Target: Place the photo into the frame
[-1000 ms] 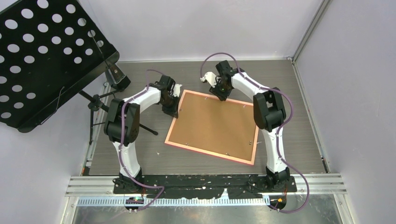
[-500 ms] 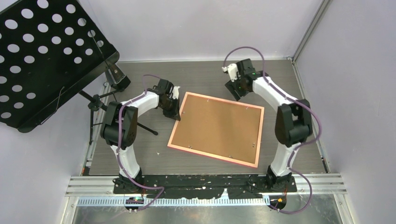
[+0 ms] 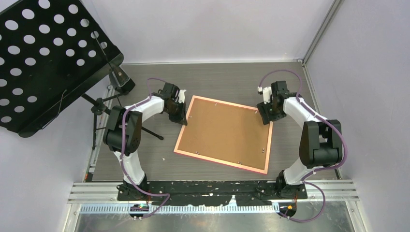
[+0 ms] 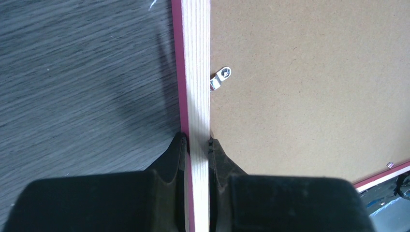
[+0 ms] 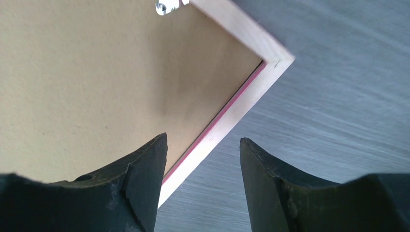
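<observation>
The frame (image 3: 220, 161) lies back-up on the table, its brown board (image 3: 225, 133) facing me. My left gripper (image 3: 182, 116) is shut on the frame's left rail about midway along it. In the left wrist view the pale rail (image 4: 197, 72) runs between the fingers of that gripper (image 4: 197, 140), which press both its sides. My right gripper (image 3: 265, 114) hovers open over the far-right corner. In the right wrist view its fingers straddle the rail (image 5: 232, 113) there without touching it, and nothing is held in this gripper (image 5: 202, 138). The photo is not in view.
A black perforated music stand (image 3: 43, 58) with its tripod (image 3: 104, 106) stands at the far left. Small metal clips (image 4: 221, 77) sit on the board's edges. Walls close the table at the back and right (image 3: 348, 96).
My right arm swung from the middle of the frame's far edge to its far-right corner and its jaws widened. The frame turned slightly. The left gripper kept its hold.
</observation>
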### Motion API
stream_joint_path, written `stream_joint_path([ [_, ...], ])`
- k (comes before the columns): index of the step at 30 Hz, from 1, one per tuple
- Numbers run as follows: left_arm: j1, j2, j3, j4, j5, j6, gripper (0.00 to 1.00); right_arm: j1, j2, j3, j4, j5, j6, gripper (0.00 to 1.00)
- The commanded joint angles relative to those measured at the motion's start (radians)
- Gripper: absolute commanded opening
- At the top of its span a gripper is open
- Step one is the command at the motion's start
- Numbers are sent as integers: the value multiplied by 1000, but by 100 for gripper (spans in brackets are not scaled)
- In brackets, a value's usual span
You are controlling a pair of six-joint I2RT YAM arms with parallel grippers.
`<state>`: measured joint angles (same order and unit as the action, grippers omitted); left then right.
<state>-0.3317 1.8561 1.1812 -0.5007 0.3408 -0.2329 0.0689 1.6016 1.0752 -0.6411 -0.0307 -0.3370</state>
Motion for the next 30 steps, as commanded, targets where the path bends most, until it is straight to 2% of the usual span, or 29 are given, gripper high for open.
stream_joint_path([
  [1, -17, 8, -41, -29, 22, 7, 0, -37, -46, -36, 9, -64, 4, 62],
  [10, -17, 12, -39, -28, 20, 12, 0, -125, 22, -59, -10, -164, -1, 51],
  [24, -17, 3, -69, -26, 38, 9, 0, -152, 160, 16, -26, -216, 0, 17],
  [30, -17, 11, -74, -55, 103, 16, 0, -153, 258, 132, -40, -255, 8, 9],
])
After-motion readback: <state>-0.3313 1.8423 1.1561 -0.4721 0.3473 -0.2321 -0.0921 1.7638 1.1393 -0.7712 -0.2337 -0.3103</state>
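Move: The frame's right-hand rail, at the spot to be gripped, is about 2 cm back, 2 cm to the right and 3 cm below the open right hand. Its far right corner is roughly 6 cm ahead and 1 cm right of that hand, and a metal clip near the corner some 5 cm ahead and 5 cm left. The near right corner is about 25 cm back, level sideways. From the left hand, the same rail spot is some 42 cm to the right and 1 cm back. The frame's right-hand rail is straddled and pinched by the right hand, which sinks about 3 cm while drawing back some 2 cm and slightly right. Its wrist tips nearly 20 degrees, swinging the fingertips back and left, as the fingers close from about two-thirds open to a quarter. The left hand stays in place, still pinching the left rail. ##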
